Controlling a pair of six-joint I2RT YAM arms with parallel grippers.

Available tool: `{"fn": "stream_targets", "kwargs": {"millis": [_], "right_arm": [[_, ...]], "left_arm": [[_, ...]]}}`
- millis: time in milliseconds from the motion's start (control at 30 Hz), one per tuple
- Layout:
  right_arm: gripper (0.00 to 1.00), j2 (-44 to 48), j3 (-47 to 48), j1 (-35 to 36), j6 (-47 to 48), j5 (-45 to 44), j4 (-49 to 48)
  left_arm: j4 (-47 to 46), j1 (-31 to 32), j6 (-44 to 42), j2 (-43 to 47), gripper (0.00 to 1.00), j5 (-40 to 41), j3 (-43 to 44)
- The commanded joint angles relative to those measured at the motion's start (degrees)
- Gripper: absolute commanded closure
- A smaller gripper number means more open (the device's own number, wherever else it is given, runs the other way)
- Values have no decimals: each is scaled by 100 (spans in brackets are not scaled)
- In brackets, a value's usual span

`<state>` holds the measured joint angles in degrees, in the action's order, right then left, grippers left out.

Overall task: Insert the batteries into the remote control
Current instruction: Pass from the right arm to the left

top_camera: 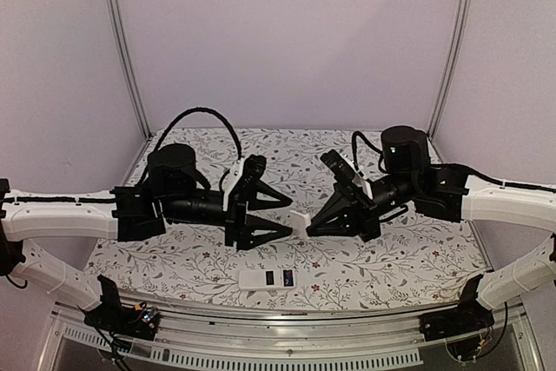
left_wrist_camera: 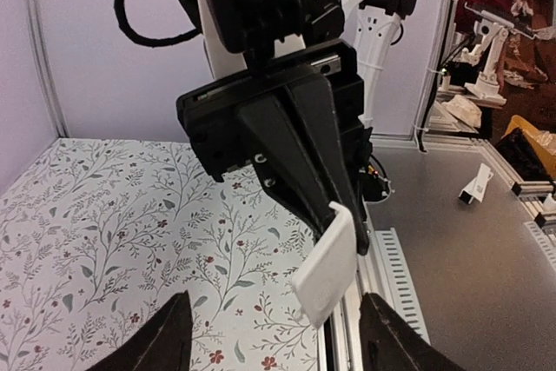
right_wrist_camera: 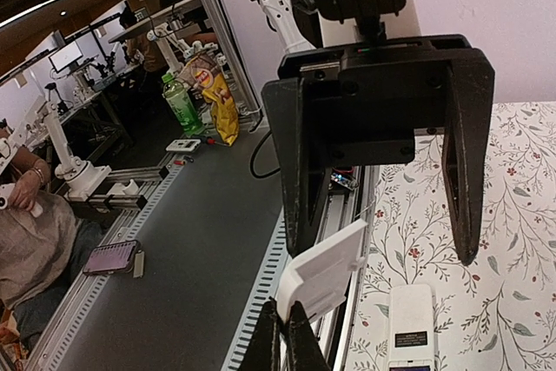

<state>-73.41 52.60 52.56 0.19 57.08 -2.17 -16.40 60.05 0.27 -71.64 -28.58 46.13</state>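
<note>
The remote control (top_camera: pixel 268 279) lies white back up on the floral table (top_camera: pixel 408 258) near the front edge, below both grippers; it also shows at the bottom of the right wrist view (right_wrist_camera: pixel 410 319). It carries two dark patches, and I cannot tell whether they are the batteries. My right gripper (top_camera: pixel 311 225) (right_wrist_camera: pixel 283 336) is shut on a corner of a small white battery cover (top_camera: pixel 300 223) (right_wrist_camera: pixel 326 271) (left_wrist_camera: pixel 326 267), held in the air. My left gripper (top_camera: pixel 289 216) (left_wrist_camera: pixel 278 345) faces it, open, with the cover just in front of its spread fingers (left_wrist_camera: pixel 169 336) and apart from them.
A metal rail (top_camera: pixel 287 317) runs along the table's front edge. Frame posts (top_camera: pixel 122 41) stand at the back corners against pale walls. Beyond the table edge, the wrist views show a grey tabletop (right_wrist_camera: pixel 191 241) and workbenches with clutter.
</note>
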Motion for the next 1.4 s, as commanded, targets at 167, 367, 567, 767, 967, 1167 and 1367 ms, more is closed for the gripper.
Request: {"fn": "stream_targets", "kwargs": {"millis": [167, 367, 567, 767, 967, 1167, 1367], "right_arm": [[100, -43, 154, 27, 300, 68, -11], [100, -102, 198, 27, 367, 67, 24], [93, -97, 207, 27, 366, -223, 62], [21, 521, -74, 27, 978, -2516, 513], [10, 1543, -951, 158, 3107, -3335, -282], [2, 1495, -1272, 575, 5491, -4175, -916], [3, 1004, -1035, 597, 5964, -4027, -1101]], "left_arm": [[68, 104, 306, -184, 59, -466, 284], [159, 103, 236, -317, 81, -603, 400], [163, 107, 364, -401, 100, -660, 450], [397, -17, 1113, -382, 100, -274, 526], [932, -215, 1912, -575, 100, -117, 821], [953, -270, 2181, -749, 100, -154, 859], [955, -320, 2252, -727, 100, -181, 859]]}}
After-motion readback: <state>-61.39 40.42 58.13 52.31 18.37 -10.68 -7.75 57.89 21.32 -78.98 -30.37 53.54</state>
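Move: The white battery cover, still pinched in the right gripper, has its middle about 3 cm to the left hand's right, 1 cm back and level with it, just beyond the open fingers. The remote control lies on the table roughly 27 cm below the left hand, 4 cm to its left and 0 cm ahead. From the right hand, the cover's middle is about 1 cm left and 1 cm ahead, at its own height. Bring the left gripper back about 2 cm and slightly right, shutting its fingers on the battery cover while the right hand holds it still. Once the left has its pinch, open the right fingers wide and draw them off forward and right, rolling that wrist some 60 degrees and swinging it to point straight left. Then carry the cover forward about 4 cm and slightly down with the left, rolling that wrist some 25 degrees. ##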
